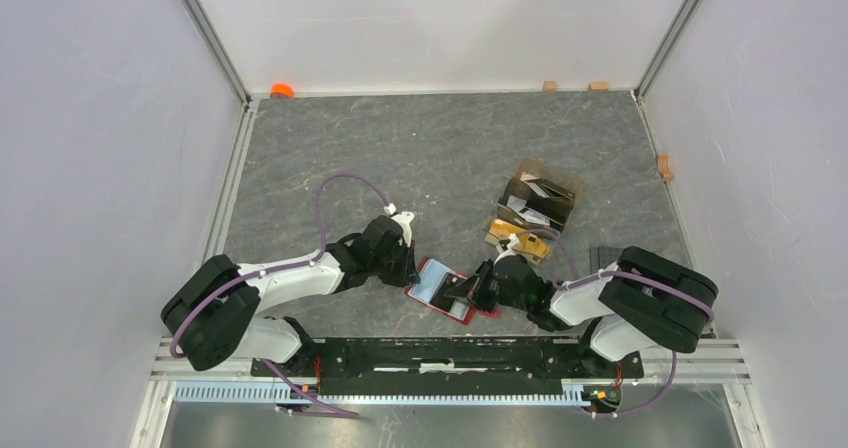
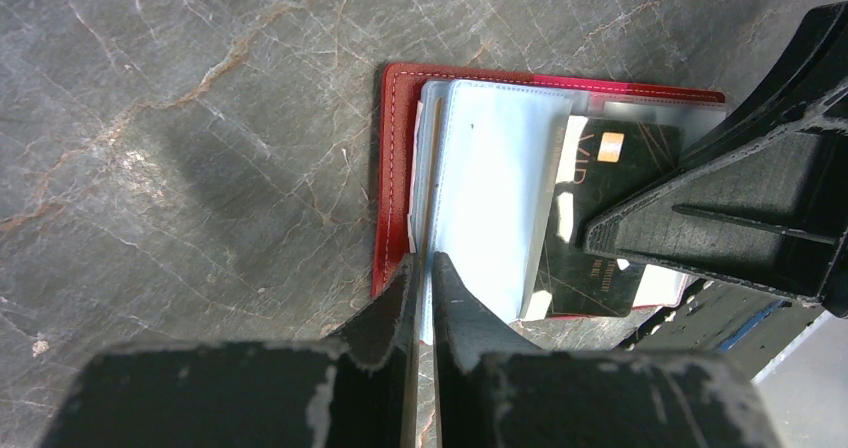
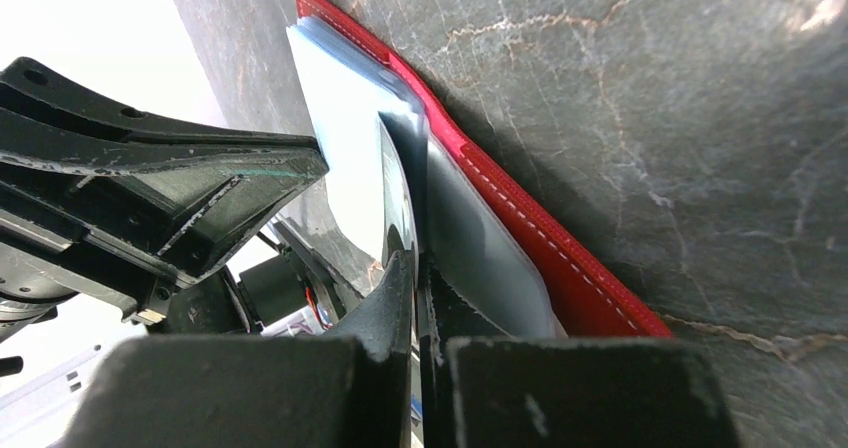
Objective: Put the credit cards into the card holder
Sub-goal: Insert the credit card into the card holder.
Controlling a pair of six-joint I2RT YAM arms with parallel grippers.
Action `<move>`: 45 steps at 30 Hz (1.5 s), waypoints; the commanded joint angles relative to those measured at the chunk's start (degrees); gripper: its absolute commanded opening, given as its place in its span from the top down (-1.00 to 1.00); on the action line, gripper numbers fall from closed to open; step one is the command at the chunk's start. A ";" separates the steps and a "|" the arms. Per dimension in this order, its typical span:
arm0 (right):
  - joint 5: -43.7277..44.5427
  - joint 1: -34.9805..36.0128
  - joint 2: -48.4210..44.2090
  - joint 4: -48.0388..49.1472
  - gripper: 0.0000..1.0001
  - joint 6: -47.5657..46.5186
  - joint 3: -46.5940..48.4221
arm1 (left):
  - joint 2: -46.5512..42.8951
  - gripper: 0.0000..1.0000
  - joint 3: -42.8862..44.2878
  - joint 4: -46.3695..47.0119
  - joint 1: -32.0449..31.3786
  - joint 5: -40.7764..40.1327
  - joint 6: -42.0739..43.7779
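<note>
The red card holder [image 1: 455, 311] lies open on the table near the front edge, its clear sleeves [image 2: 490, 188] fanned up from the red cover [image 2: 392, 168]. My left gripper [image 2: 422, 263] is shut on the near edge of the sleeves, at the holder's left side [image 1: 412, 273]. My right gripper [image 3: 415, 258] comes in from the right [image 1: 468, 290] and is shut on a dark credit card [image 2: 600, 258] with a gold chip. That card [image 3: 397, 203] lies face up among the sleeves on the red cover [image 3: 560, 258]. Its far end lies under a clear sleeve.
A brown cardboard box [image 1: 540, 200] with flat pieces inside stands behind the right gripper, an orange-tan flat piece [image 1: 518, 238] at its near side. Small wooden blocks [image 1: 598, 85] sit along the back wall, another [image 1: 665, 165] by the right wall. An orange object [image 1: 282, 90] is back left.
</note>
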 commanded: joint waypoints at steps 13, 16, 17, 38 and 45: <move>3.80 -1.17 3.85 -11.23 1.00 -4.10 1.13 | 1.76 0.77 -0.36 -3.97 -0.32 -3.82 1.76; 3.13 -0.87 4.85 -10.06 1.00 -3.27 1.18 | 1.85 0.77 -0.38 -3.73 -0.32 -3.50 1.98; 3.14 -0.83 5.06 -10.06 1.00 -3.19 1.31 | 1.85 0.77 -0.44 -3.70 -0.28 -3.38 1.96; 11.87 -0.19 1.54 -25.20 0.54 -14.73 12.25 | -2.68 0.80 -3.40 -1.61 -0.26 0.84 -3.09; 14.42 0.57 -2.27 -31.27 0.37 -16.53 13.07 | -4.96 0.72 -1.19 -4.01 -0.23 0.76 -3.56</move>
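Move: The right fingers hold the credit card, its edge just inside the card holder's pocket, whose middle lies about 5 cm left, 1 cm ahead and 1 cm below. The yellow card is roughly 13 cm ahead and 10 cm right of the right hand; the red strap 3 cm back and 4 cm right. From the left hand, pinching the holder's left edge, the pocket is 9 cm right, 2 cm back and 2 cm below. Right hand pushes the card about 4 cm forward-left into the pocket, opens, eases right; left keeps its pinch. ##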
